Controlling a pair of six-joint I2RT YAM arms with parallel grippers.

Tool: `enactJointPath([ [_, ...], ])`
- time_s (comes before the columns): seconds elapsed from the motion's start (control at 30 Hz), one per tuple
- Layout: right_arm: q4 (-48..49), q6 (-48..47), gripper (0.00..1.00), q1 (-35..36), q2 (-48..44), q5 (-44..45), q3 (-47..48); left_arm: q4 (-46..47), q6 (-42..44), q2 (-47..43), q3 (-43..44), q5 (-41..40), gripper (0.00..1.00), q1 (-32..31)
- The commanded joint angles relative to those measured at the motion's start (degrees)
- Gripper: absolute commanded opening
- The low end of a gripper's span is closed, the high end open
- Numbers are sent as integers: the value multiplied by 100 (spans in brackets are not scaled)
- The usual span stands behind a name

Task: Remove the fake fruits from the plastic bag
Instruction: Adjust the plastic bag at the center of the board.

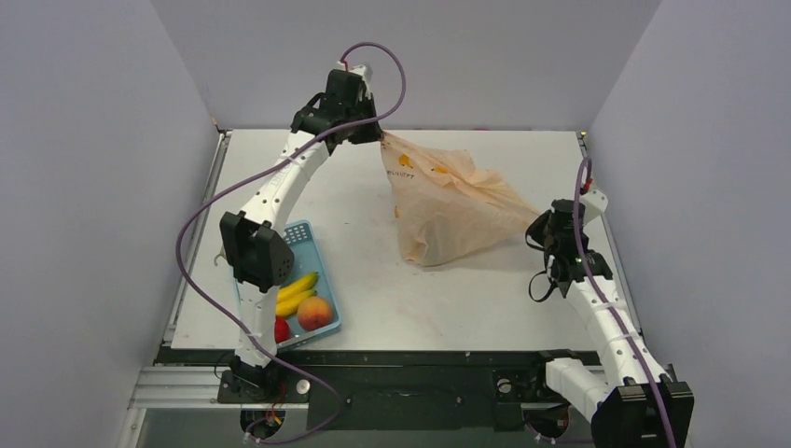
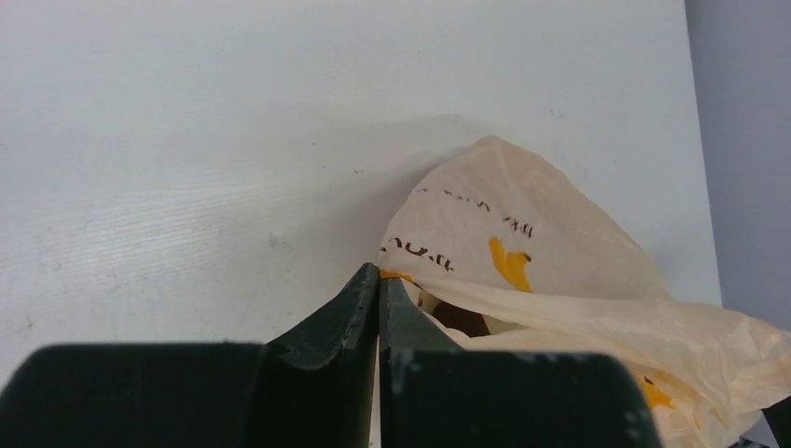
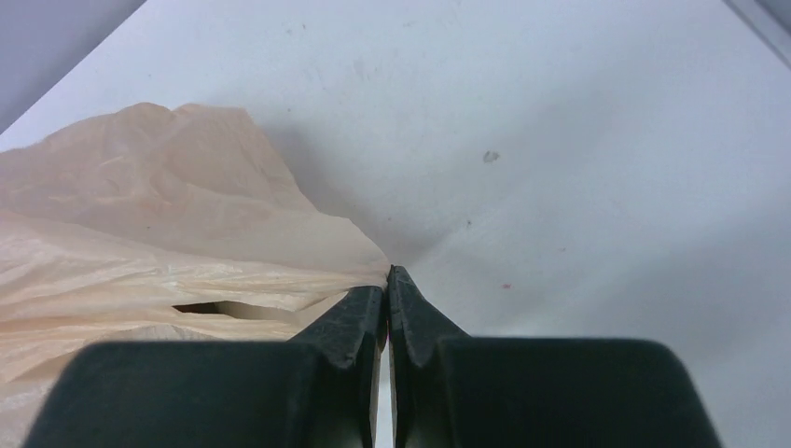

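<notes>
The pale peach plastic bag point(image 1: 448, 205) with yellow-orange marks hangs stretched between my two grippers above the table. My left gripper point(image 1: 378, 133) is shut on the bag's far-left corner; its own view shows the bag point(image 2: 560, 271) pinched at its tips point(image 2: 380, 273). My right gripper point(image 1: 539, 227) is shut on the bag's right corner, also seen in its own view point(image 3: 387, 275) with the bag point(image 3: 159, 233) to its left. A dark brown shape point(image 2: 459, 319) shows inside a fold of the bag. The other fake fruits are hidden inside.
A blue mesh basket point(image 1: 308, 238) at the near left holds yellow bananas point(image 1: 297, 291), a peach point(image 1: 314, 312) and a red round fruit point(image 1: 281, 329). The left arm's elbow hangs over the basket. Grey walls close the table on three sides.
</notes>
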Motion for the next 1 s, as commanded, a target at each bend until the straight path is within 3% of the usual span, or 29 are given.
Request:
enactJointPath([
  [0.0,-547,-716,0,-203,-71,79,374,137,-109,-54,196,876,0,55],
  [0.1,-591,-818,0,-66,-23,-398,536,136,-218,80,217,1512,0,-9],
  [0.23,-850,-945,3,190,-90,-605,816,104,-281,112,293,1719,2,-129],
  [0.27,-886,-971,8,232,-121,-620,832,9,-251,104,330,1699,5,-155],
  [0.37,-1052,-1027,24,442,-342,-672,840,-286,-162,-6,489,1547,30,-219],
  [0.47,-1219,-1089,37,607,-520,-628,862,-336,146,-324,348,1086,42,-409],
  [0.63,-1421,-1199,49,758,-641,-489,1156,-156,502,-1220,-273,178,45,-950],
  [0.77,-1609,-1365,59,789,-524,-416,1546,-91,638,-1822,-692,-1257,46,-1791],
  [0.87,-1752,-1505,71,801,-406,-264,1821,44,187,-2322,-1299,-2709,48,-2538],
  [0.97,-1825,-1655,73,800,-247,-393,2165,661,-887,-2747,-2052,-2791,49,-2954],
])
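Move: Left fingers pinch one corner of the plastic bag's mouth; the bag's body, fruit inside, lies about 14 cm back, 15 cm to their right and 18 cm below. For the right fingers, pinching the opposite corner, that body is some 20 cm to the left, 6 cm ahead and 9 cm below. The blue basket stands roughly 26 cm back from the left hand, 19 cm to its left and 22 cm lower. Both hands first keep their pinch and bring the bag's corners towards each other, the left about 5 cm right and 3 cm back, the right a few centimetres left after a small lift; then both open and let go. The left draws back some 15 cm more while rising; the right climbs to 9 cm above its start, turned about 20 degrees counter-clockwise. ##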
